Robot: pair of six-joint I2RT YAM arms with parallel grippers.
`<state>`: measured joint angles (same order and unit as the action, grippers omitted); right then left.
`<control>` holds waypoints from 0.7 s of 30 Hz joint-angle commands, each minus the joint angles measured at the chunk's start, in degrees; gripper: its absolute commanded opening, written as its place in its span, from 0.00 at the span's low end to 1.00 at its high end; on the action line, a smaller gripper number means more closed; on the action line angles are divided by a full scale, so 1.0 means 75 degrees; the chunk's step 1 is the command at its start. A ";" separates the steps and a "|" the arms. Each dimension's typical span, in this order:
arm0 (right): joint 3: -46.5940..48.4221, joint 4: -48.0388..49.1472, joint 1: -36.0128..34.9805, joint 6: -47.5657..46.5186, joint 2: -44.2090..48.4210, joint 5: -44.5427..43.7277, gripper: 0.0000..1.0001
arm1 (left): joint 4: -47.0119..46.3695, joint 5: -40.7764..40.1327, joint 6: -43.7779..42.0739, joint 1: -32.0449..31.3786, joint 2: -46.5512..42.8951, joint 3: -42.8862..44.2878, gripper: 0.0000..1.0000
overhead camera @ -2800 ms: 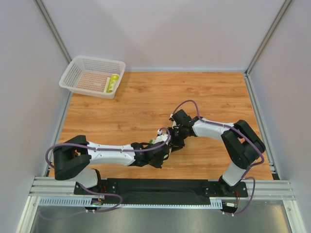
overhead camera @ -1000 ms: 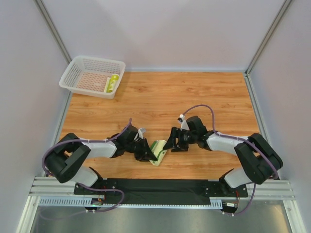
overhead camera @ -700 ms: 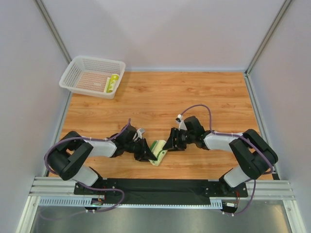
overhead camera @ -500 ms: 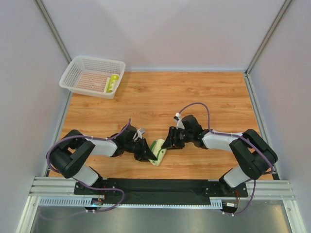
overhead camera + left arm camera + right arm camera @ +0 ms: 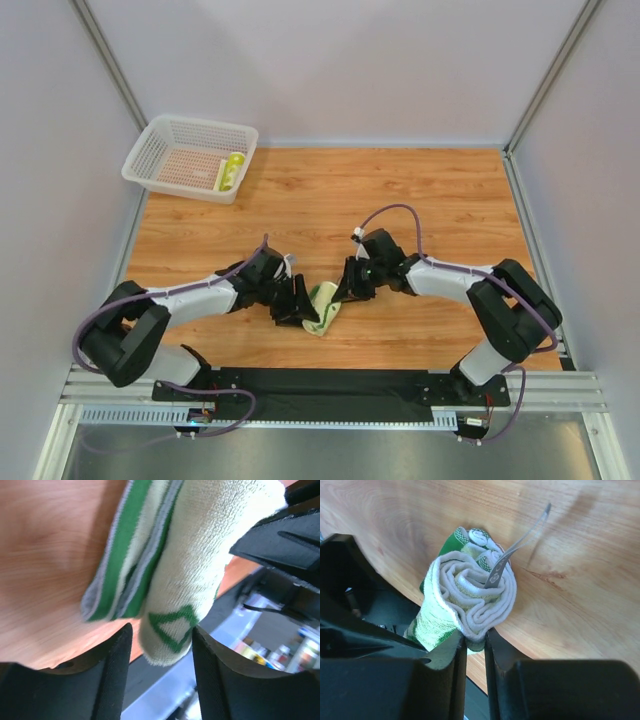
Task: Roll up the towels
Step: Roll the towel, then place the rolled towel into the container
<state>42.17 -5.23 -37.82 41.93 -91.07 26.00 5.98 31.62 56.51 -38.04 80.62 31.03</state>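
A cream towel with green patterns lies rolled on the wooden table between both grippers. In the left wrist view its end, marked with a green triangle, sits between the spread jaws of my left gripper; the left finger stands clear of it. From above, my left gripper is at the roll's left side. My right gripper is at the roll's upper right end. In the right wrist view the roll's spiral end faces me, and my right gripper is shut on its lower outer fold.
A white mesh basket stands at the table's far left corner with a rolled yellow-green towel inside. A grey tag sticks out of the roll's end. The black base rail runs just in front of the roll.
My right gripper moved left onto the roll's end and shut on it. My left gripper's jaws opened off the roll, and the left arm shifted slightly left.
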 commanded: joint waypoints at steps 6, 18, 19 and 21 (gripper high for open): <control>0.0903 -0.1737 -0.0113 -0.0388 -0.0221 -0.0853 0.12 | 0.3442 -0.2561 -0.1452 -0.0681 -0.1326 0.1440 0.63; 0.1654 -0.2536 -0.0359 -0.0529 -0.0490 -0.1064 0.11 | 0.2872 -0.2985 -0.3819 -0.1092 -0.0532 0.2636 0.88; 0.1689 -0.2560 -0.0359 -0.0540 -0.0491 -0.1064 0.11 | 0.2848 -0.3055 -0.3901 -0.1092 -0.0368 0.2683 0.88; 0.1701 -0.2595 -0.0359 -0.0552 -0.0479 -0.1076 0.11 | 0.2650 -0.3055 -0.4136 -0.1092 0.0124 0.2730 0.88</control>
<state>53.19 -22.31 -40.10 38.96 -94.08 19.55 27.86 9.82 31.38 -46.15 77.84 49.63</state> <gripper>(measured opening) 0.164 0.873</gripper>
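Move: The left hand is half open at the near end of the rolled towel, whose middle lies about 2 cm ahead, 3 cm to its right and 1 cm below. The loose green-striped edge on the roll's left side is about 3 cm ahead of that hand, level sideways and 3 cm lower. The right hand still pinches the roll's far end, with the roll's middle some 4 cm back, 4 cm to its left and 1 cm below. The left hand comes away from the roll's near end, lifting about 7 cm, then arcing forward some 4 cm beside the roll and sinking back about 3 cm, while the fingers open wide and the wrist turns some 35 degrees so they point more steeply down. The right hand keeps its pinch on the far end almost in place, tipping its fingers about 10 degrees steeper. ##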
